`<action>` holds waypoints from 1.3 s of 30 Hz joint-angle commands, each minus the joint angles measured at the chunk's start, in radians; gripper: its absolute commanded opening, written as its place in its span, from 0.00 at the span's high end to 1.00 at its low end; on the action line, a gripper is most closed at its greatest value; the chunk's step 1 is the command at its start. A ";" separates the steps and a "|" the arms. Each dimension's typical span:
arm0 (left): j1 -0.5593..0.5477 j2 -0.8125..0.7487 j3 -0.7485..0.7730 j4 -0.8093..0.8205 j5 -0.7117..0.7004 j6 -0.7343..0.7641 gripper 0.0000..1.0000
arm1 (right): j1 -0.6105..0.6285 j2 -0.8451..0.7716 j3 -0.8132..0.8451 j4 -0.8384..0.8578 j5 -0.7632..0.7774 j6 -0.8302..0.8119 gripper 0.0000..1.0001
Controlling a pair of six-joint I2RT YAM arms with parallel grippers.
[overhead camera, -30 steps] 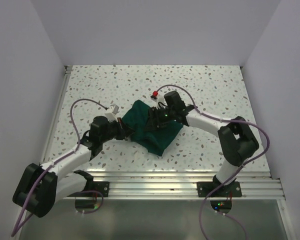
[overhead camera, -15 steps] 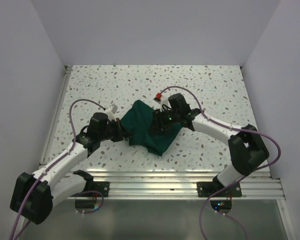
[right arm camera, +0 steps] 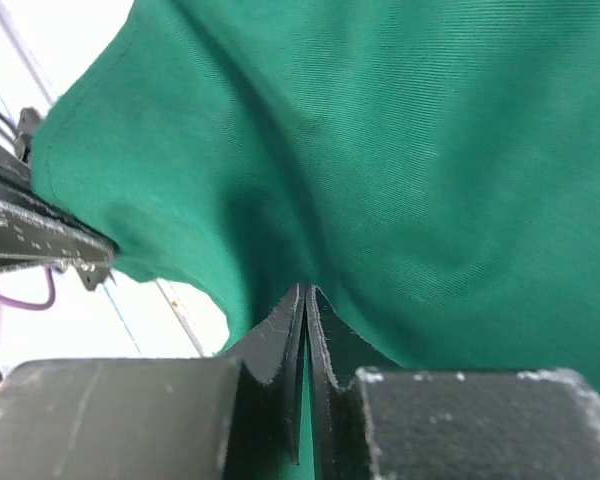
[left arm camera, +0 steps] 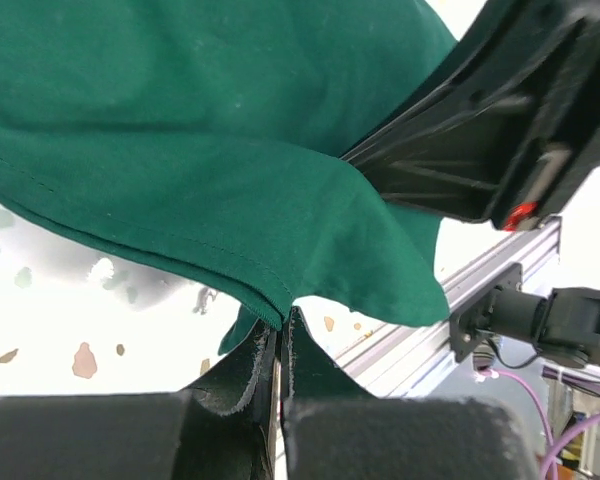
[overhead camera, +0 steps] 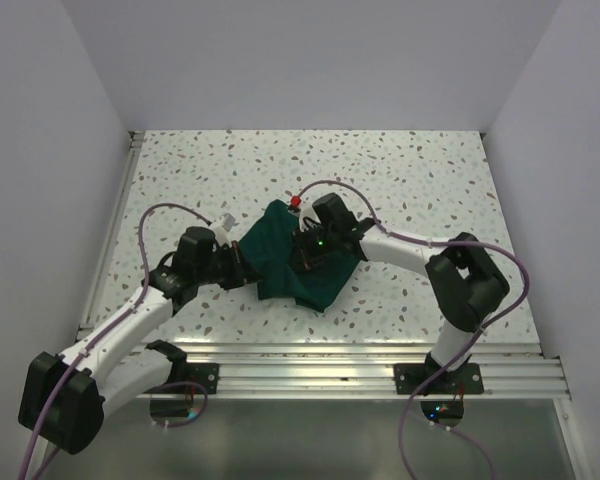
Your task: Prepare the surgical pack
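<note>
The surgical pack (overhead camera: pixel 325 285) is a dark green cloth lying bunched on the speckled table, between my two arms. At its left edge, my left gripper (overhead camera: pixel 245 262) is shut on it. In the left wrist view the hemmed edge of the pack (left arm camera: pixel 230 130) runs into the closed left gripper (left arm camera: pixel 280 335). My right gripper (overhead camera: pixel 302 255) is shut on the pack. In the right wrist view the right gripper (right arm camera: pixel 306 295) is shut, with a thin fold of the pack (right arm camera: pixel 400 150) pinched between the pads. What the cloth covers is hidden.
The speckled table (overhead camera: pixel 430 180) is walled in by white panels on three sides. A ribbed aluminium rail (overhead camera: pixel 330 360) runs along the near edge, and this rail (left arm camera: pixel 480 280) also shows in the left wrist view. The two arms stand close together over the cloth.
The right gripper has closed on the cloth and shifted a little to the left. The left gripper stays shut on the cloth's left edge, hardly moved.
</note>
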 commanded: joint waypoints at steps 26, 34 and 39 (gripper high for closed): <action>0.040 0.048 -0.027 0.498 0.206 -0.314 0.77 | 0.050 0.062 0.006 0.083 -0.059 0.048 0.97; 0.040 0.052 -0.105 0.624 0.185 -0.347 0.55 | 0.036 0.065 -0.004 0.126 -0.080 0.091 0.98; 0.040 0.111 -0.183 0.757 0.208 -0.377 0.50 | 0.021 0.049 0.009 0.101 -0.078 0.083 0.97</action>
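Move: The left hand has the near-left edge of the green drape pinched in its fingers. The loose flap's middle is about 6 cm to its right, 1 cm back and some 2 cm lower, and the wrapped bundle's middle lies about 12 cm right, 5 cm ahead and 5 cm lower. The right hand is on the drape; the fold it goes for lies roughly 2 cm back, 2 cm left and 2 cm below, and the flap's middle some 5 cm back and 4 cm left. Up first, then also right and forward over the flap towards the right hand, the left hand climbs about 6 cm and sinks back a little, its left side dipping some 25 degrees; it lets go of the drape edge and opens its fingers halfway. The right hand slides about 3 cm back and left while sinking a little, then stays with shut fingers on the drape. ##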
